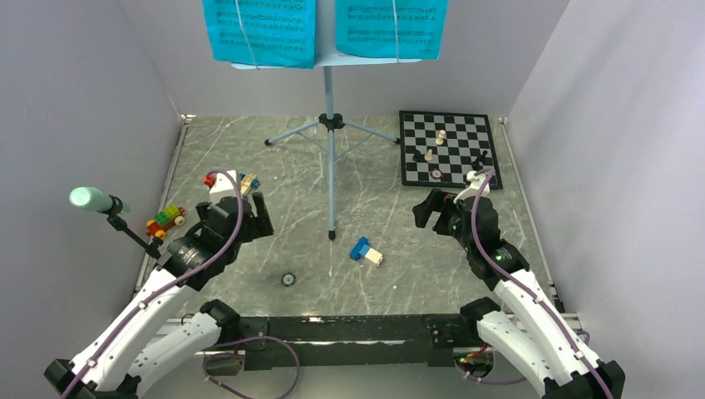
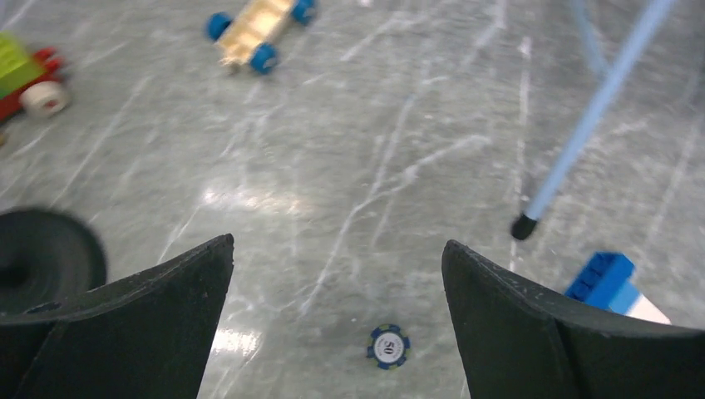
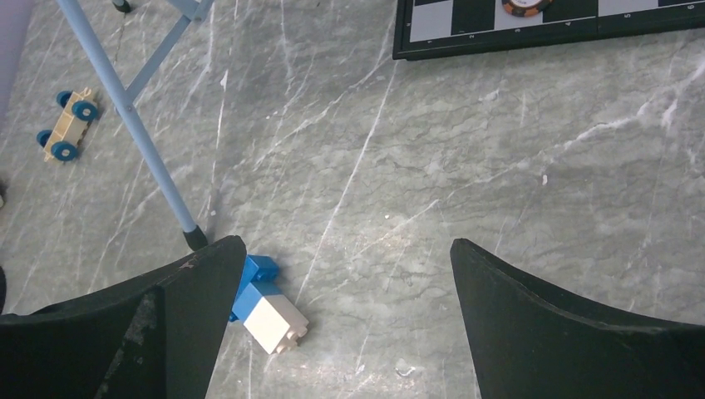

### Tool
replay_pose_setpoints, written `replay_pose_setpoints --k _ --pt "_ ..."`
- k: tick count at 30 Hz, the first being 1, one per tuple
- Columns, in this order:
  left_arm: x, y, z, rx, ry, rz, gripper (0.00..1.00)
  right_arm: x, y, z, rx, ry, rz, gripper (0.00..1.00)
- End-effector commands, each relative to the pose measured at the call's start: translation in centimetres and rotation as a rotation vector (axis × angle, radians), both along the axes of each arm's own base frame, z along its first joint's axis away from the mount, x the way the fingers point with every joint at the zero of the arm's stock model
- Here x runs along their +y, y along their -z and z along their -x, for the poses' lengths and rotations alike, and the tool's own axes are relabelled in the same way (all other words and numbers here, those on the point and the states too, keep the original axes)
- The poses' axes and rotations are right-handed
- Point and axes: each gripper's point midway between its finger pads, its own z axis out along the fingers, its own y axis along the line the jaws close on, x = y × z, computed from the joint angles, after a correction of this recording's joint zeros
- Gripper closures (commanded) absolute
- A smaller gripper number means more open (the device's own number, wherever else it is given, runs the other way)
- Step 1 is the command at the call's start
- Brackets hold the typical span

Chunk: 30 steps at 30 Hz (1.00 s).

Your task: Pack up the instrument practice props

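Observation:
The pale-blue music stand stands at the back middle on its tripod, with two cyan sheet-music pages on its desk. One leg reaches forward; it also shows in the left wrist view and the right wrist view. The mint-green microphone sits on the black mic stand at the left edge; its round base shows left of my left fingers. My left gripper is open and empty above the table. My right gripper is open and empty.
A chessboard with pieces lies at the back right. A blue-white block lies near the stand's front foot. A poker chip lies in front. Toy cars sit at the left.

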Motion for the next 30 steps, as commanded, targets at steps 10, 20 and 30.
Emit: replay_pose_setpoints --k 10,20,30 --pt "11.3 -2.9 4.5 -0.1 -0.542 -0.244 0.01 2.2 -1.9 -0.7 -0.074 -0.087 -0.074 0.0" --pt "14.6 -3.9 7.3 -0.065 -0.726 -0.369 0.03 3.1 -1.3 -0.8 -0.069 -0.132 -0.09 0.0" --pt "15.8 -4.3 6.9 -0.072 -0.841 -0.413 0.03 3.7 -1.5 -0.6 -0.07 -0.157 -0.111 0.0"
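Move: The left hand, open and empty, has the microphone stand's round foot about 25 cm to its left, 6 cm back and 19 below. At table height too, the toy train sits some 28 cm left and 5 ahead, the toy cart 7 left and 13 ahead, the poker chip 6 right and 11 back. From the right hand the stand's foot is roughly 62 cm left, 10 back and 16 below. Left hand swings 15 cm left, 7 back towards the microphone stand, turning some 45 degrees counter-clockwise; right drifts left. ##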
